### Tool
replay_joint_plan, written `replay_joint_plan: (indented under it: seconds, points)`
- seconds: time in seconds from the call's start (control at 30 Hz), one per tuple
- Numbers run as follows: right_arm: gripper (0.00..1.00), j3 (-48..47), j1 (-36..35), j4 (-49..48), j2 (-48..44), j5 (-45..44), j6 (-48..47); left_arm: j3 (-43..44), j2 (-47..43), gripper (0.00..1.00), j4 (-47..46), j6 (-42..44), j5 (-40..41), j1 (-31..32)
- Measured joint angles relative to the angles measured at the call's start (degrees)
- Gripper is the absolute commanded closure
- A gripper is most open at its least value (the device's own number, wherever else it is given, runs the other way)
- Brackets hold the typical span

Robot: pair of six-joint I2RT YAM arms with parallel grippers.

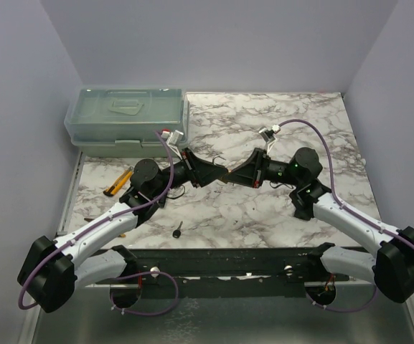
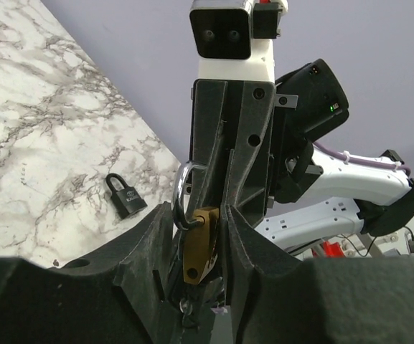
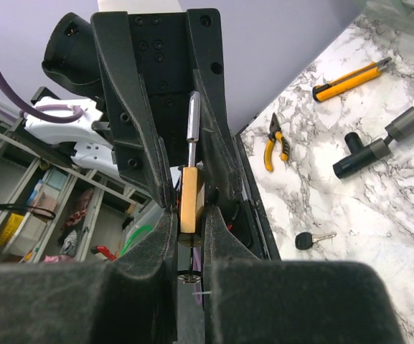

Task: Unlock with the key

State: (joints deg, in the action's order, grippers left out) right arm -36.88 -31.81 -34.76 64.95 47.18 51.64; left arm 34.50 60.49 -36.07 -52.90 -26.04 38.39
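Note:
A brass padlock (image 2: pixel 199 244) with a steel shackle hangs in mid-air between my two grippers above the middle of the table. My right gripper (image 3: pixel 190 218) is shut on the brass body (image 3: pixel 191 197), with the shackle pointing away from it. From the opposite side my left gripper (image 2: pixel 199 211) straddles the same lock. One of its fingers lies against the body and a gap shows at the other, so it is still open. The key (image 3: pixel 313 239), black-headed with a thin blade, lies loose on the marble (image 1: pixel 177 231) near the front edge, and neither gripper touches it.
A black padlock (image 2: pixel 124 196) lies on the marble. Yellow-handled pliers (image 3: pixel 277 140), a yellow utility knife (image 1: pixel 118 181) and a black T-shaped piece (image 3: pixel 379 143) lie at the left. A translucent toolbox (image 1: pixel 128 118) stands at the back left. Walls close in three sides.

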Motion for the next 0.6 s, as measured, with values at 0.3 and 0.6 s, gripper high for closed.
replay_joint_plan:
  seconds: [0.3, 0.6]
  points:
    - [1.00, 0.0, 0.1, -2.3, 1.1, 1.2, 1.2, 0.3, 0.0, 1.00, -0.5, -0.5, -1.7, -0.1]
    - [0.37, 0.0, 0.3, -3.3, 1.3, 1.9, 1.6, 0.3, -0.2, 1.00, -0.4, -0.6, -0.9, -0.1]
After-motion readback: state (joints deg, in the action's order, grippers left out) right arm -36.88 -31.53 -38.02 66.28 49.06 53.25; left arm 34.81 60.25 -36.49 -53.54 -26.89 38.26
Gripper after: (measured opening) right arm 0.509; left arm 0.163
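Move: The brass padlock is still gripped in the right fingertips, about 1 cm to the left of the right hand's point. It already sits between the left hand's parted fingertips, some 1 cm to that hand's right and at its height. On the table roughly 25 cm below, the black-headed key lies about 15 cm left and 9 cm back from the left hand, the black padlock about 25 cm right and nearly level fore and aft. The left fingers close from a bit over a third open and pinch the brass padlock's body on both sides. Only then do the right fingers open to about half and let go of it. Both hands otherwise stay nearly in place, face to face, the left easing up about half a centimetre with no real wrist turn. ##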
